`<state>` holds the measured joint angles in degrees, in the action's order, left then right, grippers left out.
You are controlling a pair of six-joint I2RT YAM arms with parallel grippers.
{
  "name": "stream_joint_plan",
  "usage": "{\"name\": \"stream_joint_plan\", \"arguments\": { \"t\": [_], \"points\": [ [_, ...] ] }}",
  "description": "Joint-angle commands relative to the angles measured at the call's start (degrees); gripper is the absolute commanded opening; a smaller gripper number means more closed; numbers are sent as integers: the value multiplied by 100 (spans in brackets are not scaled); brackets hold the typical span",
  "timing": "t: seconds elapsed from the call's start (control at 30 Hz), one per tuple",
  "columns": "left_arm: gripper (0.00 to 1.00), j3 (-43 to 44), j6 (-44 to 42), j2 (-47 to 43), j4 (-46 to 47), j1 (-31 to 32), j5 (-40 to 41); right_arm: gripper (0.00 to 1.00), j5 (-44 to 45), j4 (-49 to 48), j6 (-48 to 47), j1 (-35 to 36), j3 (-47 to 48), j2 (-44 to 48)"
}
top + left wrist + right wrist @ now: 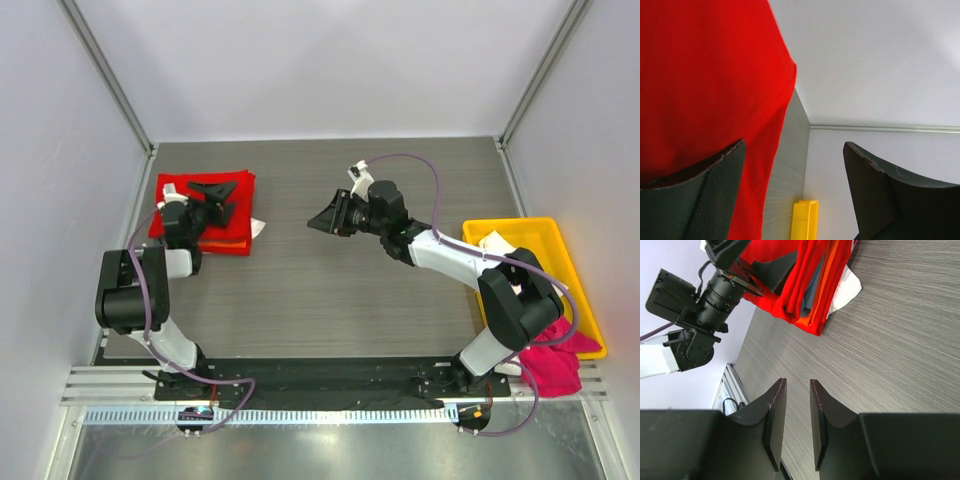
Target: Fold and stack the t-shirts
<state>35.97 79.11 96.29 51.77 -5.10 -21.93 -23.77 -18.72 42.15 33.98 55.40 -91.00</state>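
Note:
A folded stack of t-shirts point(205, 222) lies at the table's far left, the red one point(705, 90) on top. In the right wrist view the stack's edge point(812, 295) shows red, grey-blue and orange layers, with white cloth point(847, 287) poking out underneath. My left gripper point(216, 194) hovers over the stack, open wide with nothing between its fingers point(715, 195). My right gripper point(325, 220) hangs over bare table near the middle. Its jaws stand a narrow gap apart and hold nothing point(797, 382). A magenta pink shirt point(556, 360) drapes over the tray's near end.
A yellow tray point(560, 262) stands at the right edge with a white cloth point(493, 241) at its far end. White walls and metal posts enclose the table. The left arm's wrist point(700, 305) shows beside the stack.

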Motion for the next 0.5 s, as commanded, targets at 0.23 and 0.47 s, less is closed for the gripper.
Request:
{"name": "stream_joint_plan", "arguments": {
  "t": [0.23,0.47],
  "points": [
    [83,1104,-256,-568,-1115,326,470,31,-75,-105,-84,-67,94,276],
    [83,2150,-238,591,-1134,334,515,31,-128,-132,-49,-67,94,232]
  ]
}}
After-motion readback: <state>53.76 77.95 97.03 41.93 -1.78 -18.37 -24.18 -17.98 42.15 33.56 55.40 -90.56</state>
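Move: My left hand is rolled on its side, its lower finger on the top red t-shirt of the stack. That shirt's middle is about 3 cm back, 3 cm left and 5 cm below my hand point. The folded grey t-shirt lies directly beneath it, roughly 8 cm down; a white cloth corner sticks out about 7 cm back, 8 cm right and 14 cm down. From my idle right hand the red shirt is about 25 cm left, 4 cm ahead and 8 cm below. I lift my left hand off the top red t-shirt, rising about 8 cm, and as I climb I carry it some 5 cm forward, ever faster, out towards and over the stack's far edge. The fingertips tilt up by nearly 10 degrees; the fingers stay wide open and the lower one comes free of the cloth. ##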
